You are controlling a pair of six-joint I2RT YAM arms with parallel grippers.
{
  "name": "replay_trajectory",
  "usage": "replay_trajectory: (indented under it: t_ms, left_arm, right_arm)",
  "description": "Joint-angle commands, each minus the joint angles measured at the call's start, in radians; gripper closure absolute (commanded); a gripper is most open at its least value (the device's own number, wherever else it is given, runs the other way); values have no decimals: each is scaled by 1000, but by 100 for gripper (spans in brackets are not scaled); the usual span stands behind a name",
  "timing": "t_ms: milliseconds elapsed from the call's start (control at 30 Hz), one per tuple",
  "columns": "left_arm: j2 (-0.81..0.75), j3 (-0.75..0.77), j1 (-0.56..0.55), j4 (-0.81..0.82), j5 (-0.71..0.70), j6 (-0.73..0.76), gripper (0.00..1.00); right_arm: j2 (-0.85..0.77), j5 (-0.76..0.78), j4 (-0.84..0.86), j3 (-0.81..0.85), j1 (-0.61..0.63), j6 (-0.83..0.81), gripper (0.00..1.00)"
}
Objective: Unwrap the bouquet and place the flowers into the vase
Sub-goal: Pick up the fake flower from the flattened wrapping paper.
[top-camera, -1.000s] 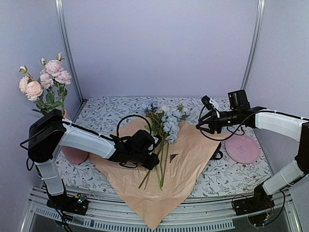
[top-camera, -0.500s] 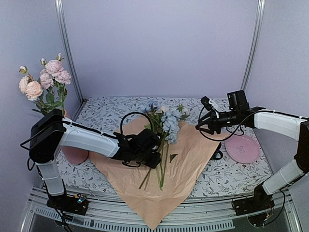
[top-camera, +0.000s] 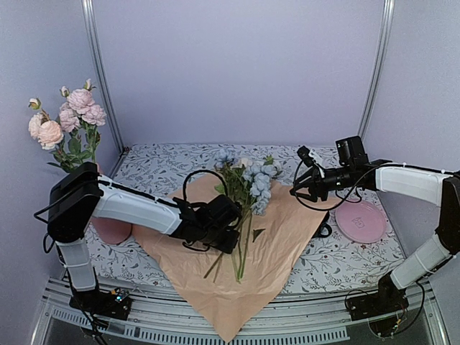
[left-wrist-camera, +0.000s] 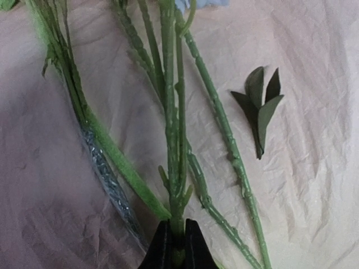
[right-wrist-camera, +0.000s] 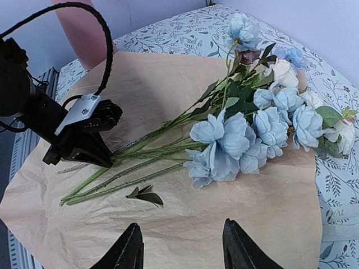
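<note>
The bouquet is unwrapped: its peach-orange paper [top-camera: 237, 295] lies spread flat on the table. The blue and cream flowers [top-camera: 255, 183] lie on the paper with their stems toward the front. My left gripper [top-camera: 231, 241] is low over the paper, shut on one green stem [left-wrist-camera: 171, 112] near its cut end. Other stems [left-wrist-camera: 230, 151] lie loose beside it. My right gripper [top-camera: 295, 188] hangs open above the paper's right side, holding nothing. The pink vase [top-camera: 111, 228] stands at the far left behind the left arm, with pink flowers [top-camera: 72, 118] in it.
A flat pink plate [top-camera: 359, 221] lies at the right under the right arm. A loose dark green leaf [right-wrist-camera: 145, 195] lies on the paper near the stems. A small dark object [top-camera: 325, 230] sits at the paper's right corner. The paper overhangs the table's front edge.
My left gripper shut on the stem. The blooms shifted slightly. My right gripper stayed open.
</note>
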Motion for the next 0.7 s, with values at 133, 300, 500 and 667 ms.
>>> replay_trajectory:
  t_ms: [133,300,500,667]
  left_arm:
    - [-125,-35,13,94,47,-43,100]
    - [-231,-98,32,233,68,-57,100]
    - [-313,-143,43,419,81,-28,100]
    - [-342,-218,46,698,56,-67,100]
  right_arm:
    - [-4,-24,0,16,-1,-4,50]
    - [0,-53,-30,61,-1,50,50]
    - [41,-197,-147,164,7,106,49]
    - [18,-179,-165,182,85,115,46]
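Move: The left hand already has the blue flower's stem pinched just above the wrapping paper. The vase it is meant for stands roughly 38 cm to its left and 7 cm farther out, its middle some 11 cm higher. The flower's blue blooms lie about 25 cm ahead and 10 cm right, and a loose leaf sprig some 6 cm ahead and 9 cm right, on the paper. From the right hand the vase is about 60 cm to the left, nearly level with it. Keeping the stem pinched, the left hand lifts almost straight up from the wrapping paper by about 15 cm, easing only a little to the right, while the wrist swings some 30 degrees so the fingers come up from steeply down to point more to the right. The right hand, empty and half open, hangs still at first, then rises about 5 cm and edges left beside the lifted blooms without closing. ##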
